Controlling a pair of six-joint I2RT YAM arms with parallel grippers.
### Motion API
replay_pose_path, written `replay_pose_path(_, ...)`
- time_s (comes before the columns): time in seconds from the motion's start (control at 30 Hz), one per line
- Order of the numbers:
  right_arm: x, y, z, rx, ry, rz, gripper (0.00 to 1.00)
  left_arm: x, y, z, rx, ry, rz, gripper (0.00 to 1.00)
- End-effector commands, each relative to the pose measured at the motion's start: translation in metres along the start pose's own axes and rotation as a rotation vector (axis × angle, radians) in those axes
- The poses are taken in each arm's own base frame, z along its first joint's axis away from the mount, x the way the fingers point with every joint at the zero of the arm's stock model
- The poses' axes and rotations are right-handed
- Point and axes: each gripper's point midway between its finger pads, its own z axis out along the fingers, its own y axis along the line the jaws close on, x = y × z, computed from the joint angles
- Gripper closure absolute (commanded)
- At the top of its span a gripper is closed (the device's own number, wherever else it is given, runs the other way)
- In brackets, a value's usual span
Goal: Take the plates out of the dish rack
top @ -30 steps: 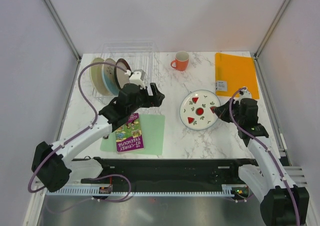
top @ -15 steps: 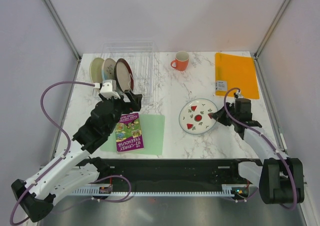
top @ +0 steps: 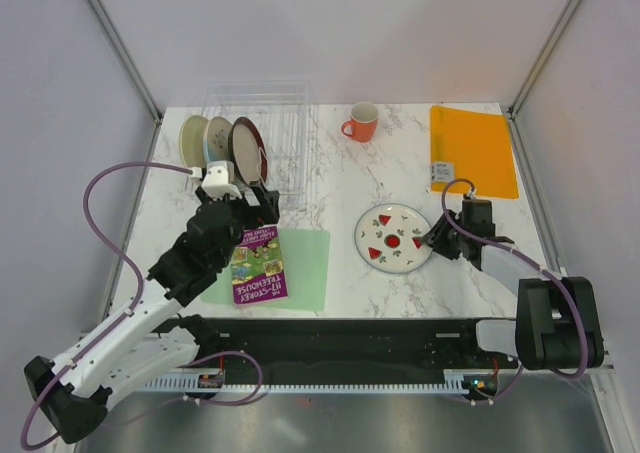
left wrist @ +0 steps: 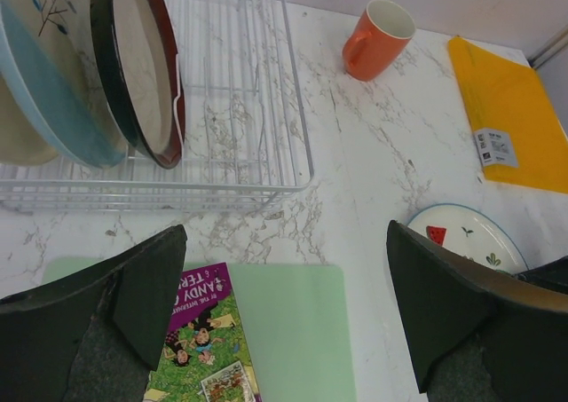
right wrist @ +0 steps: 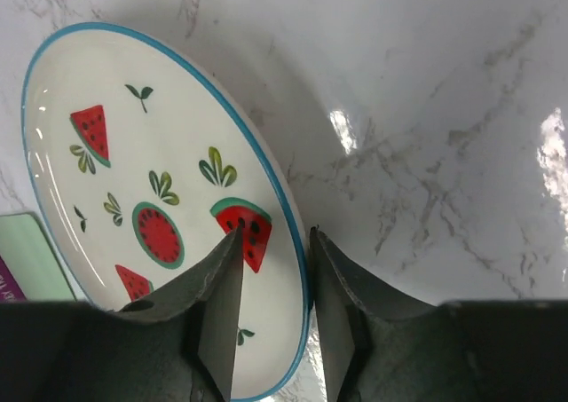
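Note:
The watermelon plate [top: 393,238] [right wrist: 133,180] lies flat on the marble right of centre. My right gripper [top: 436,238] [right wrist: 275,238] straddles its blue rim at the right edge, jaws parted, one finger over the plate face and one outside the rim. The clear dish rack [top: 275,133] [left wrist: 240,100] at the back left holds three upright plates: yellow-green [top: 192,136] [left wrist: 19,145], blue [top: 216,138] [left wrist: 53,91] and dark-red-rimmed [top: 247,150] [left wrist: 142,74]. My left gripper [top: 262,201] [left wrist: 284,242] hovers wide open and empty in front of the rack.
A light green mat [top: 305,263] [left wrist: 288,331] with a purple book [top: 257,268] [left wrist: 200,349] lies near the front left. An orange mug [top: 361,123] [left wrist: 377,38] stands at the back. An orange mat [top: 473,148] [left wrist: 506,109] lies at the back right.
The right arm lowered the watermelon plate flat onto the table and its jaws have parted. The left arm moved left in front of the rack and rose a little.

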Motion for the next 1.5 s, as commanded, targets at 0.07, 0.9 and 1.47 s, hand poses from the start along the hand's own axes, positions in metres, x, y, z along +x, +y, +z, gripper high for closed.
replay_pose_path(0.07,-0.010,-0.029,-0.012,0.169,-0.066,-0.037,0.43,-0.002,0.021,0.010,-0.132,-0.007,0.093,0.00)
replay_pose_path(0.9,-0.070,0.007,-0.080,0.165,-0.273,-0.173,0.28,-0.071,0.094,0.161,-0.448,0.072,0.301,0.15)
replay_pose_path(1.47,-0.067,0.002,-0.072,0.174,-0.254,-0.177,0.28,-0.032,0.131,0.196,-0.607,0.165,0.357,0.48)
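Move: The brown plate in the rack is some 24 cm ahead of the open left hand, 8 cm to its left and 12 cm lower; the blue plate stands 7 cm to the left of the brown one, the green plate about 14 cm. The right hand still has its fingers around the watermelon plate's right rim, the plate's middle about 11 cm to its left and 1 cm ahead. The orange folder lies 28 cm ahead of the right hand, 13 cm right. The right fingers open wider and come free of the watermelon plate's rim, sliding about 5 cm right, then rising to end some 7 cm up. Meanwhile the left hand reaches some 20 cm forward and 9 cm left to the brown plate, sinking at the end, rolling left side up, tipping down and turning counter-clockwise; its fingers straddle the rim, half closed. ##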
